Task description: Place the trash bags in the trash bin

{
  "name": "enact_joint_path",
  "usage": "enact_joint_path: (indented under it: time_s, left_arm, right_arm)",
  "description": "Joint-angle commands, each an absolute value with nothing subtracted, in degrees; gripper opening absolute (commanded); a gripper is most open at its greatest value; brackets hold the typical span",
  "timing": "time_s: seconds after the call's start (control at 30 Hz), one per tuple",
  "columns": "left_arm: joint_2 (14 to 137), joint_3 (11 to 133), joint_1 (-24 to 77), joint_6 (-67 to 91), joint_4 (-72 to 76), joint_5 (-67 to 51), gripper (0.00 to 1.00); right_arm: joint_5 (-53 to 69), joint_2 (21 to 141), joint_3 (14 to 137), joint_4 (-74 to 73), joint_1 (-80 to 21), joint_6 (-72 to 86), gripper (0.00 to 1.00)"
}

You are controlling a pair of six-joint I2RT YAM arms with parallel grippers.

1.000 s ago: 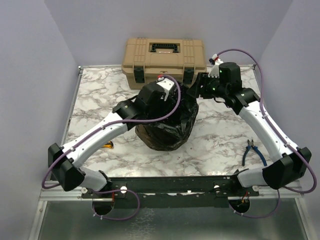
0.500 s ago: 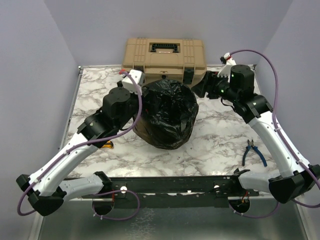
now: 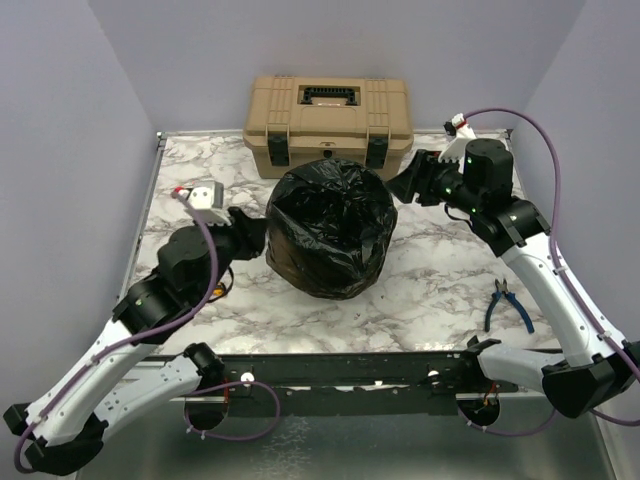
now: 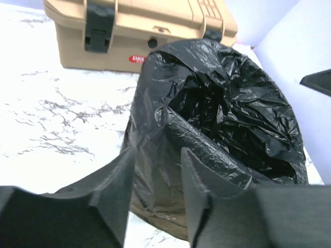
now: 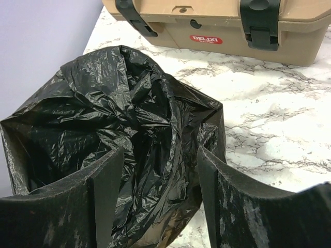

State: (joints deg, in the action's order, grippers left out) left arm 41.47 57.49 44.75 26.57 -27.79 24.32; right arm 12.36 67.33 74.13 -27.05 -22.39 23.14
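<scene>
A glossy, wrinkled black trash bag (image 3: 330, 230) stands as a rounded bundle in the middle of the marble table, its mouth sunk inward (image 4: 227, 103). The trash bin is hidden under the film. My left gripper (image 3: 256, 236) sits just left of the bag, open, and the bag's side shows through the gap between its jaws (image 4: 156, 155). My right gripper (image 3: 408, 182) hovers at the bag's upper right edge, also open, with the crumpled film (image 5: 129, 103) beyond its jaws (image 5: 160, 152). Neither gripper holds anything.
A tan toolbox (image 3: 328, 115) with black latches stands right behind the bag at the table's far edge. Blue-handled pliers (image 3: 507, 303) lie at the front right. A small orange item (image 3: 218, 290) lies under my left arm. Walls close in on three sides.
My left arm has pulled off the top of the bag and swung back to its left side. The right gripper drew slightly away to the right.
</scene>
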Motion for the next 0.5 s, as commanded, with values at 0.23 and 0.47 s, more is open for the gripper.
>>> enact_joint_path:
  time_s: [0.23,0.47]
  left_arm:
    - [40.42,53.77,44.69,31.14,-31.44,22.68,0.27]
    - [47.54,50.98,44.67,33.07,-25.06,19.6,0.25]
  right_arm:
    - [13.15,66.67,73.3,-25.94,-22.24,23.75,0.62]
    - [12.34,66.23,72.78,-26.22,-22.18,23.73,0.62]
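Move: The trash bag, spread open over the bin, has its middle about 12 cm to the left hand's right, 3 cm ahead and some 17 cm below. The tan toolbox stands about 35 cm ahead of that hand, 10 cm right, 22 cm lower; the yellow cutter lies on the table roughly level with it, 14 cm to its left and 31 cm down. From the right hand, the bag's middle is about 11 cm left, 6 cm back and 17 cm below. Backing off first from the bag, the left hand eases some 3 cm back, left and up, then reverses and drops about 7 cm while swinging roughly 4 cm right and a little forward, down against the bag's left outer side. Its half-open fingers narrow to about a quarter open and finish tipped some 10 degrees further down; a pinch can't be made out. ##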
